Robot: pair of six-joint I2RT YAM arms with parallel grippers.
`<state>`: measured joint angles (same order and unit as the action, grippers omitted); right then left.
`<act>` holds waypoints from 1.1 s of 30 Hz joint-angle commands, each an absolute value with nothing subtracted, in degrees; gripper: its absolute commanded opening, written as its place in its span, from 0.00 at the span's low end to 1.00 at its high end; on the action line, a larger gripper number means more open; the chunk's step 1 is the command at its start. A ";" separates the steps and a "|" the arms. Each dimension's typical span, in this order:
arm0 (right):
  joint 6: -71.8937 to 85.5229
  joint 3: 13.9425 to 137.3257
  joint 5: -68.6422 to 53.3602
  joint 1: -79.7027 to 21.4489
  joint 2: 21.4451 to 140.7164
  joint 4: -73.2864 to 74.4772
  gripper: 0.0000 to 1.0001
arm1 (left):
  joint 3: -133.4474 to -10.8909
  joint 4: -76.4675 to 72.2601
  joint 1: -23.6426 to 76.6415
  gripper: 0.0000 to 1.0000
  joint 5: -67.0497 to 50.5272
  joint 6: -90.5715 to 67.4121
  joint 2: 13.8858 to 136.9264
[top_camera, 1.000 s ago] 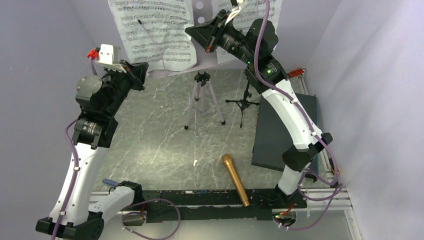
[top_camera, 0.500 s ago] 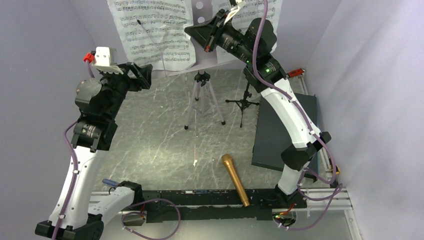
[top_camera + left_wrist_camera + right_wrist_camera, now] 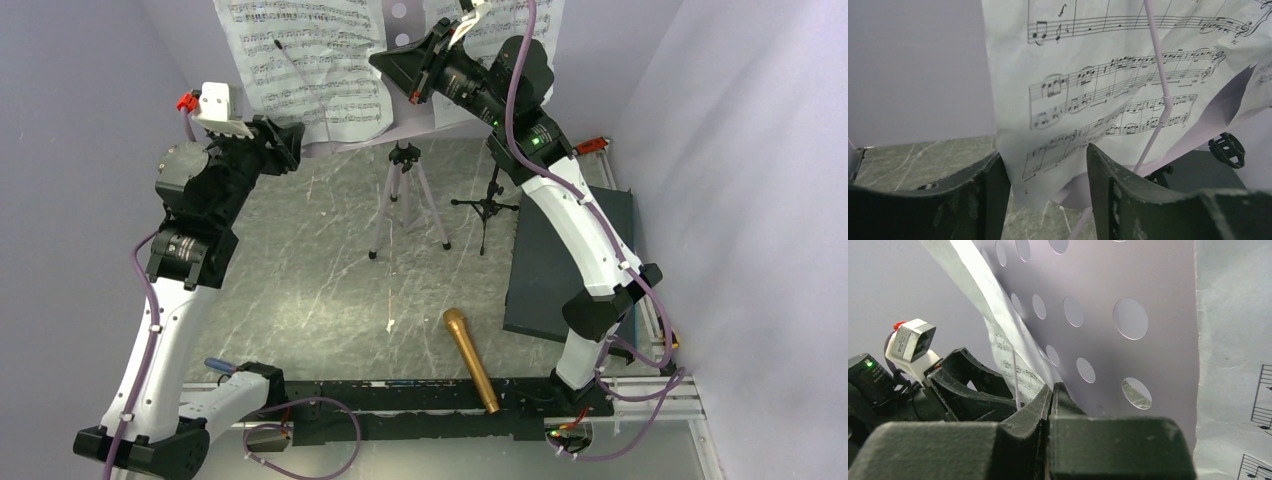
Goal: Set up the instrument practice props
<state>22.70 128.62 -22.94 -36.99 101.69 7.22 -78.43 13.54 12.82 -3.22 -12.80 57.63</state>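
The lilac music stand is upright at the table's back, with both music sheets on its perforated desk. A thin rod crosses the left sheet. My left gripper is open, and that sheet's lower left corner hangs loose between its fingers. My right gripper is shut, its tips against the desk between the left sheet and the right sheet. The gold microphone lies near the front rail. Right of the tripod is the black mic stand; its ring mount is empty.
A dark grey slab lies flat at the right, partly under my right arm. A red-handled wrench sits behind it by the wall. A blue-handled tool rests by the left arm's base. Purple walls close in on both sides.
My left gripper has opened and let go of the left sheet's corner, then shifted slightly toward the stand. The right arm, microphone and mic stand have not moved.
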 commanded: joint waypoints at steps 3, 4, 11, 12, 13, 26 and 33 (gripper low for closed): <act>22.14 129.89 -23.09 -36.94 100.63 5.01 0.00 | -79.78 9.14 12.66 0.51 -6.51 -12.78 57.26; 22.19 129.86 -23.13 -36.92 100.68 5.01 0.00 | -79.67 8.90 12.70 0.48 -6.70 -12.90 57.29; 22.43 130.31 -23.40 -36.92 101.07 4.92 0.00 | -79.52 9.26 12.66 0.25 -6.97 -13.31 57.03; 22.55 130.40 -23.46 -36.94 101.15 4.92 0.00 | -79.32 9.35 12.66 0.20 -6.82 -13.40 56.73; 22.58 130.51 -23.47 -36.93 101.23 4.92 0.00 | -79.07 9.40 12.67 0.17 -6.59 -13.56 56.46; 24.78 131.50 -25.02 -36.94 102.42 3.61 0.00 | -72.80 8.20 12.66 0.03 -2.55 -15.46 51.85; 25.64 132.15 -25.32 -36.96 103.00 3.09 0.00 | -71.89 8.05 12.66 0.03 -2.20 -15.95 51.46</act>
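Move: The left hand's open fingers already straddle the left sheet's lower-left edge, about 1 cm ahead of the hand point and level with it. The pink page rod crosses the sheet about 6 cm to the right and 4 cm ahead; the sheet's right edge, in the right hand's shut fingers, is some 15 cm right, level fore and aft, and 10 cm up. From the right hand, the lower-left edge lies about 15 cm left, level fore and aft, and 10 cm down. The left fingers pinch the sheet's lower-left edge and draw back some 2 cm while the right keeps hold. ##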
